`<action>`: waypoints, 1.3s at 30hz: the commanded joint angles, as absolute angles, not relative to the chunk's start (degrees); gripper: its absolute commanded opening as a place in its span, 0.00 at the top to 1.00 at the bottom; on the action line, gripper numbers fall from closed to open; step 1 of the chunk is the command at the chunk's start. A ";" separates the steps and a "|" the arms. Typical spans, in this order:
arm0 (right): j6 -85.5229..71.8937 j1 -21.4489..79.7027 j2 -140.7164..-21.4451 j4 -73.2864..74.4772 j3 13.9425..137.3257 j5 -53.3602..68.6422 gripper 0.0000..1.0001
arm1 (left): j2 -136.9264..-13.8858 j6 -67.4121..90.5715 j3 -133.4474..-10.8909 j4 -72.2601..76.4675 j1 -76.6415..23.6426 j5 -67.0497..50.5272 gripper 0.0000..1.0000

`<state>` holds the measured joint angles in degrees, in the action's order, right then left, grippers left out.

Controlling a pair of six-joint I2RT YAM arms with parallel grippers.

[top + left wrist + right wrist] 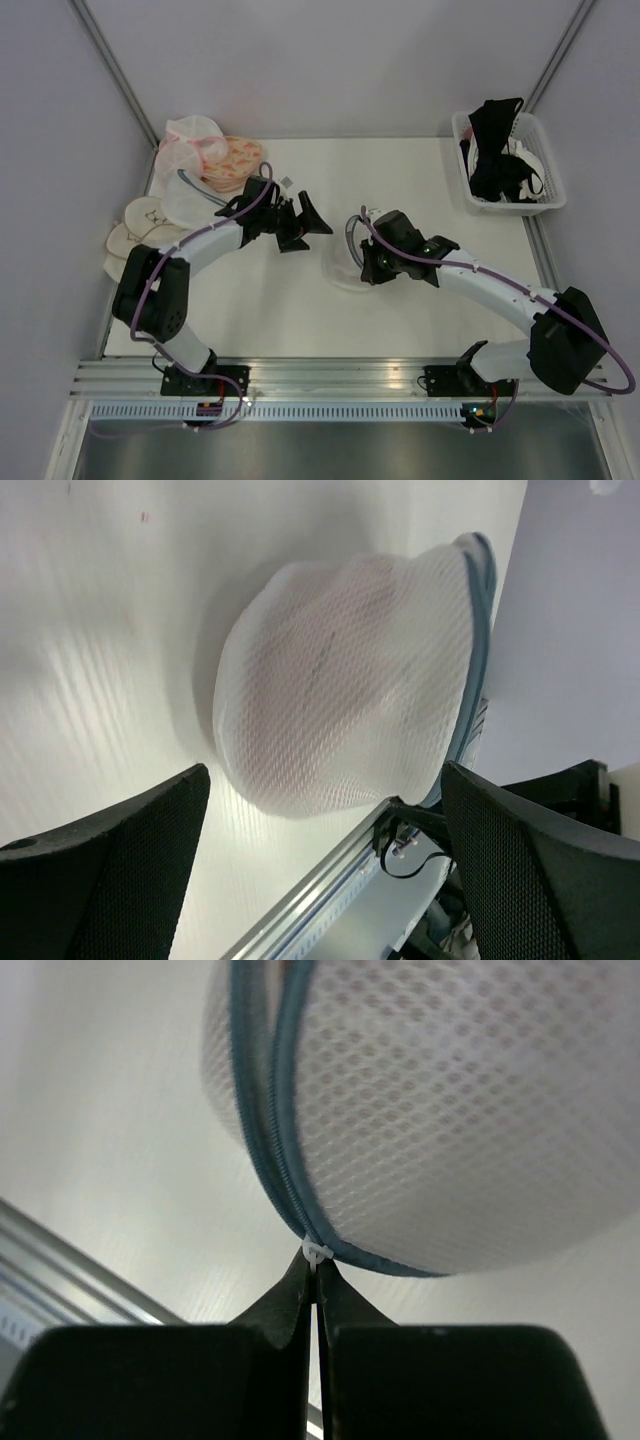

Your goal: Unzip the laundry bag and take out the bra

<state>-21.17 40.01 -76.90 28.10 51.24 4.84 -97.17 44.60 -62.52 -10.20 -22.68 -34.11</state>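
Observation:
The laundry bag [340,680] is a white mesh dome with a grey-blue zipper rim [285,1160], lying on the table. In the top view it [340,272] shows only partly, under my right gripper [372,262]. My right gripper [318,1278] is shut on the small white zipper pull [316,1253] at the rim. The two rim bands part slightly above the pull. The bra shows only as a faint pink tint [300,670] through the mesh. My left gripper [325,880] is open just short of the bag, with nothing between its fingers [110,870].
A white basket [555,185] with black bras stands at the back right. At the back left lie a pink mesh pouch [195,140], an orange patterned bra [238,160] and cream padded cups [140,225]. A metal rail [330,375] runs along the near edge.

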 commanded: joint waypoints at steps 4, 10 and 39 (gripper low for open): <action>-18.72 40.08 -75.06 21.10 50.63 19.42 1.00 | -86.59 53.43 -53.97 -4.75 -27.50 -32.08 0.00; -17.05 40.25 -76.38 20.57 50.80 21.71 1.00 | -87.01 56.95 -54.49 -0.26 -32.68 -33.05 0.00; -17.40 40.34 -78.05 28.38 47.73 15.30 1.00 | -97.12 55.81 -57.39 5.01 -34.63 -34.89 0.98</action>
<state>-17.17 40.03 -77.52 24.29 49.58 18.96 -96.47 55.51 -56.73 2.37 -36.53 -34.63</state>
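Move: The bag's blue zipper edge, at the stretch to be pinched, lies some 9 cm to the left hand's right, 5 cm back and slightly lower. From that hand the zipper pull is about 10 cm back and 11 cm right, and the laundry bag's body 6 cm back, 7 cm right and 6 cm lower. From the right hand, already gripping the pull, that edge is roughly 6 cm ahead, 2 cm left and 2 cm higher; the body is 5 cm ahead, 4 cm left and 4 cm below. The zipper edge just beyond the pull is pinched by the left fingers: the left hand comes back about 7 cm, rising slightly, then swings some 8 cm right, easing down, and shuts from wide open. The right hand, still holding the pull, shifts about 4 cm left, up and a little back, rolling its left side up and turning counter-clockwise, then sinks again. ##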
